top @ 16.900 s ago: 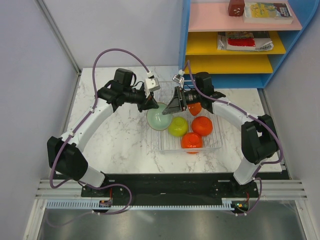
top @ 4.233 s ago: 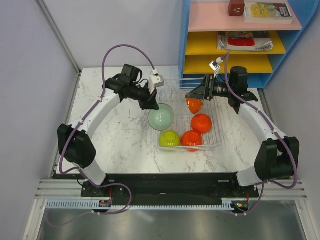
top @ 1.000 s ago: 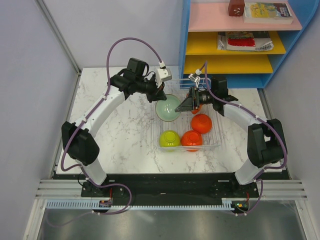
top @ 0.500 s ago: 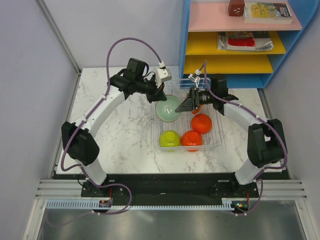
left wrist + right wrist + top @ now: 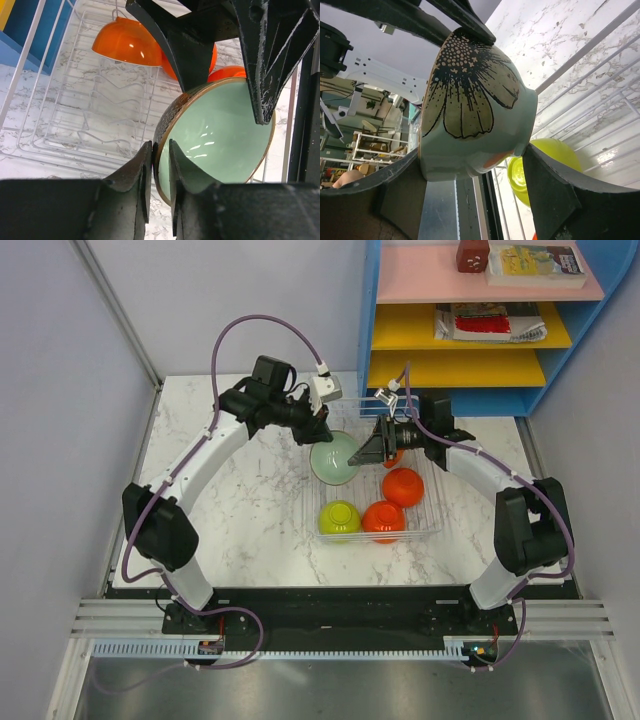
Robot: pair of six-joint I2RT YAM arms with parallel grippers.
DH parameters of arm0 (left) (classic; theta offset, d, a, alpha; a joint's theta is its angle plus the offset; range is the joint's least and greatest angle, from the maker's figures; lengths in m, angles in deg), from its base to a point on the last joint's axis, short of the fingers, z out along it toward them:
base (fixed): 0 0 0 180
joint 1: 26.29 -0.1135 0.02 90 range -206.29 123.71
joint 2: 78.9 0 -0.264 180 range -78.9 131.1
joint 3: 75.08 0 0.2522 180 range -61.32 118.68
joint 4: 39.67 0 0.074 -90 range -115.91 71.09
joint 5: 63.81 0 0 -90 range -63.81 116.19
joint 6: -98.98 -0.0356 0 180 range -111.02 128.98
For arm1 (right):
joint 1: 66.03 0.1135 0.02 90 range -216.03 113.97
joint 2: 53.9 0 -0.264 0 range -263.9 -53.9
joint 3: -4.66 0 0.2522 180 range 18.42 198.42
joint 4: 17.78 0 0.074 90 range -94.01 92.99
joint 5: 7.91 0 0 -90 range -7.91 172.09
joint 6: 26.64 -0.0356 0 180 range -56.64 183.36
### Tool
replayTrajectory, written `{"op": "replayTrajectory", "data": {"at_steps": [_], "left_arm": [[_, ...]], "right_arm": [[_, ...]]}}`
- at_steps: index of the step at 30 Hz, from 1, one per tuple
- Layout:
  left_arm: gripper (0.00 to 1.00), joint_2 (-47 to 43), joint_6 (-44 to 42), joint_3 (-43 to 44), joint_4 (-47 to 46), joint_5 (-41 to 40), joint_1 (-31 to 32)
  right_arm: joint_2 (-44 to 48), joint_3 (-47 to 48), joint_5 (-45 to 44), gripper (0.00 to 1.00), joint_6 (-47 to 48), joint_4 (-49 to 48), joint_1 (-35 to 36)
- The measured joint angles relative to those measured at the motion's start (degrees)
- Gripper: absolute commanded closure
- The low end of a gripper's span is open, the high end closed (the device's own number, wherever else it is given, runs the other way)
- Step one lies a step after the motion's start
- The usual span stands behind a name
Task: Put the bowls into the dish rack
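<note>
The pale sage-green bowl (image 5: 335, 458) hangs tilted over the far left corner of the wire dish rack (image 5: 436, 527). My right gripper (image 5: 368, 452) is shut on it, one finger across its mouth and one against its foot (image 5: 470, 150). My left gripper (image 5: 160, 145) straddles the bowl's rim (image 5: 220, 135) with the jaws slightly parted, the inner finger standing off the rim. Inside the rack lie a yellow-green bowl (image 5: 339, 517) and two orange-red bowls (image 5: 402, 486) (image 5: 382, 518). A third orange-red bowl (image 5: 127, 42) sits behind my right gripper.
A blue shelf unit (image 5: 480, 330) with pink and yellow boards holding books stands right behind the rack. Bare marble table (image 5: 250, 510) stretches left of the rack. Grey walls close in the left side and the back.
My right gripper has closed in on the sage-green bowl. My left jaws have parted a little on its rim. The bowl has moved a little toward the back right.
</note>
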Motion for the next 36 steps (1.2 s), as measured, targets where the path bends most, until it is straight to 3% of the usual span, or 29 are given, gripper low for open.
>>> {"op": "replayTrajectory", "data": {"at_steps": [3, 5, 10, 11, 12, 18, 24, 29, 36], "left_arm": [[0.53, 0.00, 0.26, 0.02, -0.22, 0.61, -0.07], [0.51, 0.00, 0.52, 0.02, -0.20, 1.46, -0.04], [0.27, 0.00, 0.81, 0.02, -0.24, 2.05, -0.04], [0.18, 0.00, 0.87, 0.09, -0.26, 2.03, -0.04], [0.01, 0.00, 1.09, 0.09, -0.31, 1.92, -0.04], [0.00, -0.02, 3.48, 0.70, -0.52, 1.86, -2.49], [0.00, -1.95, 6.78, -0.17, -1.55, 0.76, -11.13], [0.00, -10.43, 9.09, -9.88, -4.24, -0.17, -18.10], [0.00, -16.61, 9.03, -21.11, -5.55, 1.49, -19.67]], "right_arm": [[-0.39, 0.00, -1.86, 1.00, 0.39, 0.59, 0.28], [-0.92, 0.00, -2.86, 1.00, 0.66, 0.96, 0.39], [-1.62, -0.02, -5.75, 1.00, 1.14, 2.12, 0.42], [-1.70, -0.02, -6.38, 1.00, 1.25, 2.45, 0.42], [-1.75, -0.02, -7.19, 1.00, 1.46, 2.93, 0.42], [-1.75, 0.02, -12.39, 1.00, 3.82, 7.34, 0.37], [-1.51, 1.70, -20.87, 1.00, 6.43, 13.40, 0.55], [-0.15, 5.95, -30.53, 1.00, 8.13, 18.40, 1.14], [1.22, 14.53, -47.04, 1.00, 9.84, 22.99, 5.33]]}}
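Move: My right hand already grips the green bowl; the empty back-left part of the dish rack lies about 11 cm ahead of it, straight on, and 17 cm below. From that hand, the lime bowl sits 10 cm back and 3 cm left, and the rear orange bowl 8 cm ahead and 12 cm right, both some 15 cm down. From my left hand, still at the rim, the green bowl's middle is 5 cm back, 3 cm right and slightly below. I open my left fingers wide to let go of the green bowl's rim, then swing that hand about 14 cm left, bulging forward on the way and turning counter-clockwise. Keeping its hold, my right hand dips about 6 cm, then reaches forward and climbs most of the way back, ending 9 cm ahead and slightly right over the back-left of the rack, while it turns some 30 degrees clockwise and its fingers tip down. ##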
